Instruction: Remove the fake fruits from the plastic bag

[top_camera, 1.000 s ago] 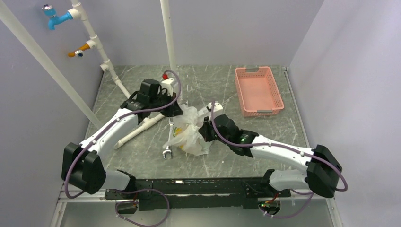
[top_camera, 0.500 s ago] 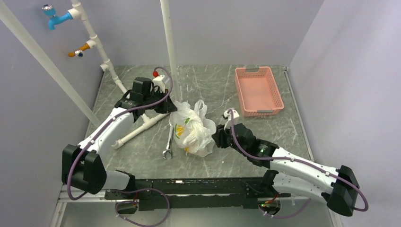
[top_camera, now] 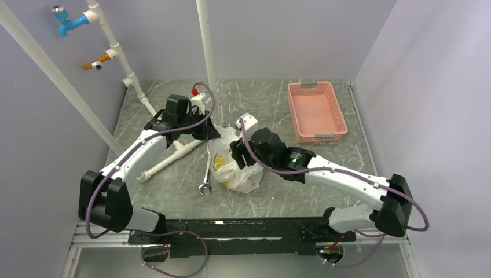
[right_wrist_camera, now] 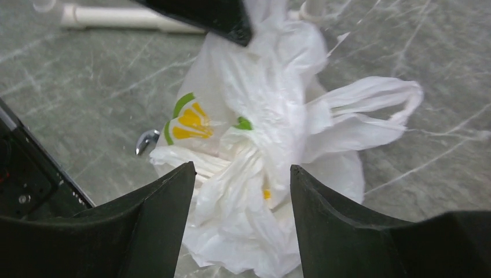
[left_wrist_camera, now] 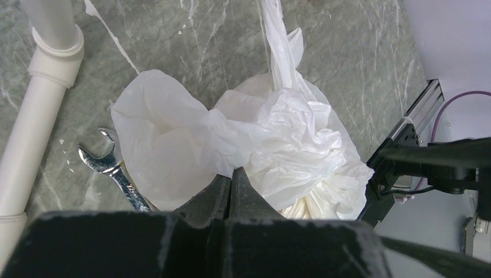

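The plastic bag (top_camera: 229, 169) lies crumpled in the middle of the table, white with a yellow and green print. My left gripper (top_camera: 213, 134) is at the bag's far edge; in the left wrist view its jaws (left_wrist_camera: 233, 169) are pressed together on a fold of the plastic bag (left_wrist_camera: 278, 139). My right gripper (top_camera: 238, 155) hovers over the bag's right side. In the right wrist view the right gripper (right_wrist_camera: 243, 174) is open, the bunched plastic bag (right_wrist_camera: 260, 116) lying between and below its fingers. The fake fruits are hidden inside the bag.
A steel wrench (top_camera: 205, 175) lies just left of the bag, and a white pipe (top_camera: 168, 159) beyond it. A pink basket (top_camera: 316, 110) stands at the back right. An upright white pole (top_camera: 206, 58) rises behind the bag, with tap pipework at the back left.
My right gripper let go and opened, swung out to the right, then came back over the bag. The left gripper stayed shut on the bag's far edge.
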`<action>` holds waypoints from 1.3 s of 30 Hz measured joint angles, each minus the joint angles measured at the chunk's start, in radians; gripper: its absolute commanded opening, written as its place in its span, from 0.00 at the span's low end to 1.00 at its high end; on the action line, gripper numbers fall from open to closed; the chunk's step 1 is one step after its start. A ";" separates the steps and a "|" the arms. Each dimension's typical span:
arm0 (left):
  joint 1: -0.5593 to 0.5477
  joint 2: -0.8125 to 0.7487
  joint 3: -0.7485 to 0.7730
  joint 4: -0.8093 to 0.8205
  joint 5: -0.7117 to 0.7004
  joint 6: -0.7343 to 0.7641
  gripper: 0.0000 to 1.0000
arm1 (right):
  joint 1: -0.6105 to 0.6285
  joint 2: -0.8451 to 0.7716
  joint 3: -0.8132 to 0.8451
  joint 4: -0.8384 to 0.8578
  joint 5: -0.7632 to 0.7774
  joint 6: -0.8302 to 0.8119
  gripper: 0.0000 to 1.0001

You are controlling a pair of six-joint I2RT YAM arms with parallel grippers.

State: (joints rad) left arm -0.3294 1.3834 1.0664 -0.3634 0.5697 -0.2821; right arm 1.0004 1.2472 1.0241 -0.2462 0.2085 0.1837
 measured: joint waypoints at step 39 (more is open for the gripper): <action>-0.027 -0.066 0.021 -0.075 -0.214 0.026 0.00 | 0.095 -0.231 -0.481 0.538 0.188 0.008 0.00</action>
State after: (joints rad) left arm -0.3565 1.3174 1.0870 -0.4381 0.3557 -0.2565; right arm 1.0954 1.0164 0.5426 0.2916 0.3969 0.1913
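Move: The plastic bag, pinched at its rim by the left hand, has its crumpled middle almost straight below the open right hand, about 11 cm down and 1 cm left. From the right hand, the wrench lies some 10 cm left, level fore and aft, 19 cm lower; the white pipe's middle is about 20 cm left, 7 cm forward and equally low. From the left hand, the bag's middle is roughly 8 cm back, 6 cm right and 8 cm below. The bag's loose folds are taken from above by the right hand: it sinks about 7 cm, easing forward and left, and shuts its open fingers on the plastic. It then doubles back up, right and towards the base, some 7 cm altogether, rolling its left side up about 30 degrees and tipping up. The left fingers keep their pinch on the rim, drifting about 2 cm left. ##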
